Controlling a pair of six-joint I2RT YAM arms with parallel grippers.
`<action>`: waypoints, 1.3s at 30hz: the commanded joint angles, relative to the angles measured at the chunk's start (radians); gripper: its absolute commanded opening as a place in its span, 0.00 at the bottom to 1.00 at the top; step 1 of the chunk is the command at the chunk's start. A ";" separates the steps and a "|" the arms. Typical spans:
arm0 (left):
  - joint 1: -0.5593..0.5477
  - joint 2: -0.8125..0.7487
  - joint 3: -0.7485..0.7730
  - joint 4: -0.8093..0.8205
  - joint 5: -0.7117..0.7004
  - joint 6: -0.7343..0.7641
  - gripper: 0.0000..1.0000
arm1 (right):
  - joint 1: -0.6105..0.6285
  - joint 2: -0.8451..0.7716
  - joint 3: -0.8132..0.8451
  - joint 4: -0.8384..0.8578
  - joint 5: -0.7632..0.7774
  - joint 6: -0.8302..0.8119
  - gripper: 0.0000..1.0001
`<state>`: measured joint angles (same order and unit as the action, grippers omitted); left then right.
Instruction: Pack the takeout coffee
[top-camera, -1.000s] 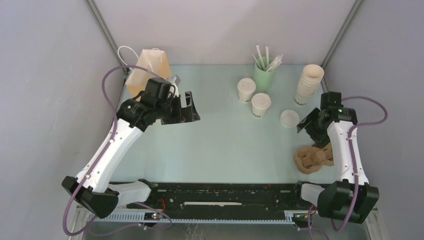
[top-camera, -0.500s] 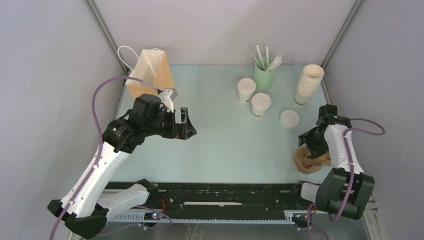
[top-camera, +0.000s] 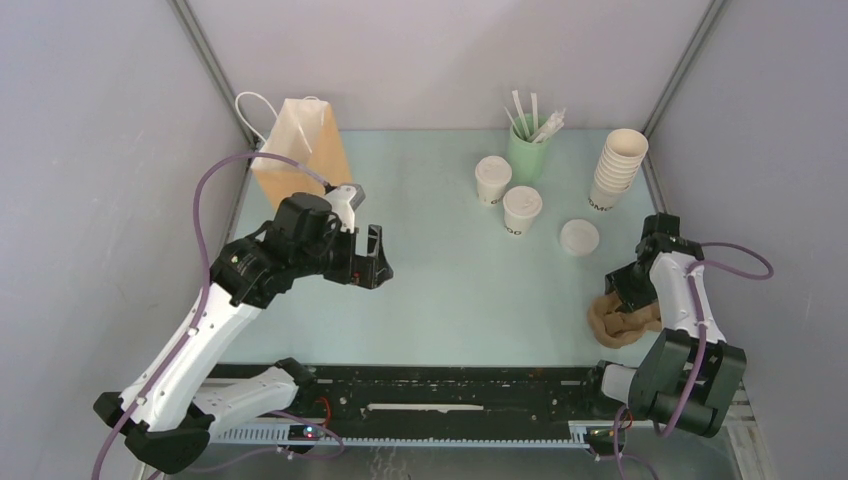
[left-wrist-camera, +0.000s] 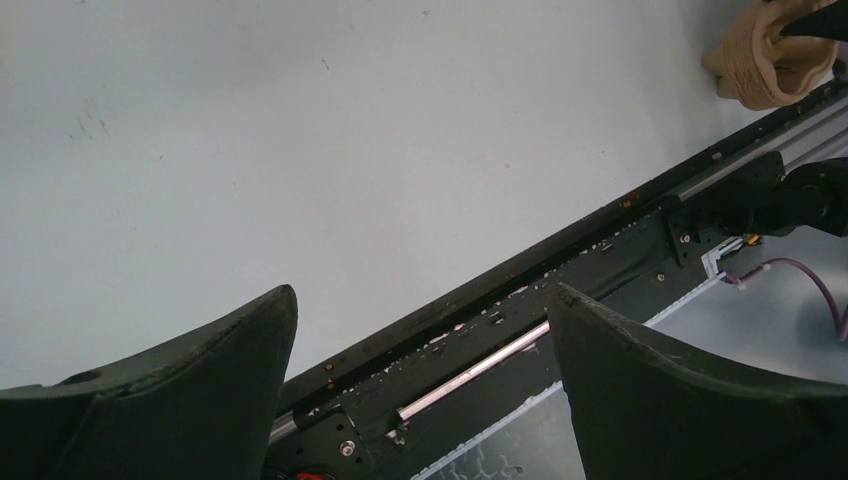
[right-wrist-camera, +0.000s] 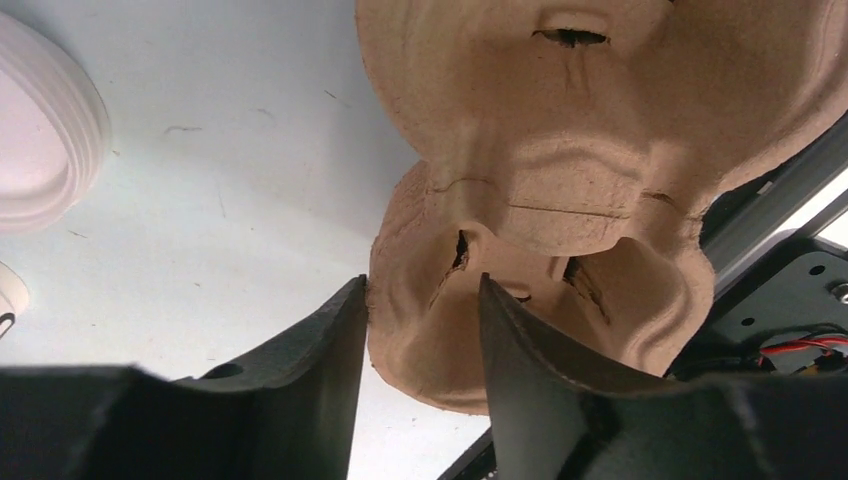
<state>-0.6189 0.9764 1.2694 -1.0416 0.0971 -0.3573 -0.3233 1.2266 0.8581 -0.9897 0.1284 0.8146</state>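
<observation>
Two takeout coffee cups with white lids (top-camera: 491, 180) (top-camera: 521, 209) stand at the back of the table, right of centre. The brown paper bag (top-camera: 299, 145) stands upright at the back left. My left gripper (top-camera: 378, 257) (left-wrist-camera: 420, 290) hovers open over the middle-left of the table, holding nothing. My right gripper (top-camera: 621, 288) (right-wrist-camera: 422, 280) is low at the right edge, half closed astride the rim of a brown pulp cup carrier (top-camera: 622, 322) (right-wrist-camera: 560, 150). One finger (right-wrist-camera: 330, 340) touches the rim's outside; the other sits in a cup well.
A loose white lid (top-camera: 579, 237) (right-wrist-camera: 40, 150) lies just beyond the carrier. A green cup of white sticks (top-camera: 527, 150) and a tall stack of lidless cups (top-camera: 617, 167) stand at the back right. The black rail (top-camera: 450, 385) runs along the near edge.
The right gripper has dropped toward the near right onto the carrier and its jaws have narrowed around the rim. The left arm has drawn back from the bag toward the table's middle.
</observation>
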 joint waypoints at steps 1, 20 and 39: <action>-0.006 -0.005 0.017 -0.004 -0.021 0.027 1.00 | -0.016 -0.024 -0.007 0.035 0.004 0.027 0.47; -0.005 -0.012 0.018 -0.009 -0.022 0.022 1.00 | -0.026 -0.116 0.053 -0.079 0.048 0.028 0.32; -0.005 -0.010 0.027 -0.018 -0.050 0.036 1.00 | -0.011 -0.126 0.235 -0.227 0.095 0.056 0.00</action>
<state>-0.6197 0.9760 1.2694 -1.0603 0.0708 -0.3546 -0.3397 1.1301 1.0149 -1.1744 0.1852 0.8413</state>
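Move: The carrier stack's middle is about 4 cm back and 3 cm to the right of the right hand, 2 cm below it; the half-open fingers straddle its far left rim. From that hand, the lids lie some 13 cm ahead and 12 cm left, the cup stack 22 cm ahead and 7 cm left, and the nearer lidded cup 18 cm ahead and 26 cm left. From the left hand the carrier stack is roughly 65 cm to the right, level fore and aft, 20 cm below. Close the right fingers on the carrier stack's rim to about a third open, then raise the hand slowly with that gap held, fingers still pointing down. Keep rising, about 5 cm in all, easing slightly back and right, and bring the fingers fully together at the top, by the thin upright edge of one carrier. ##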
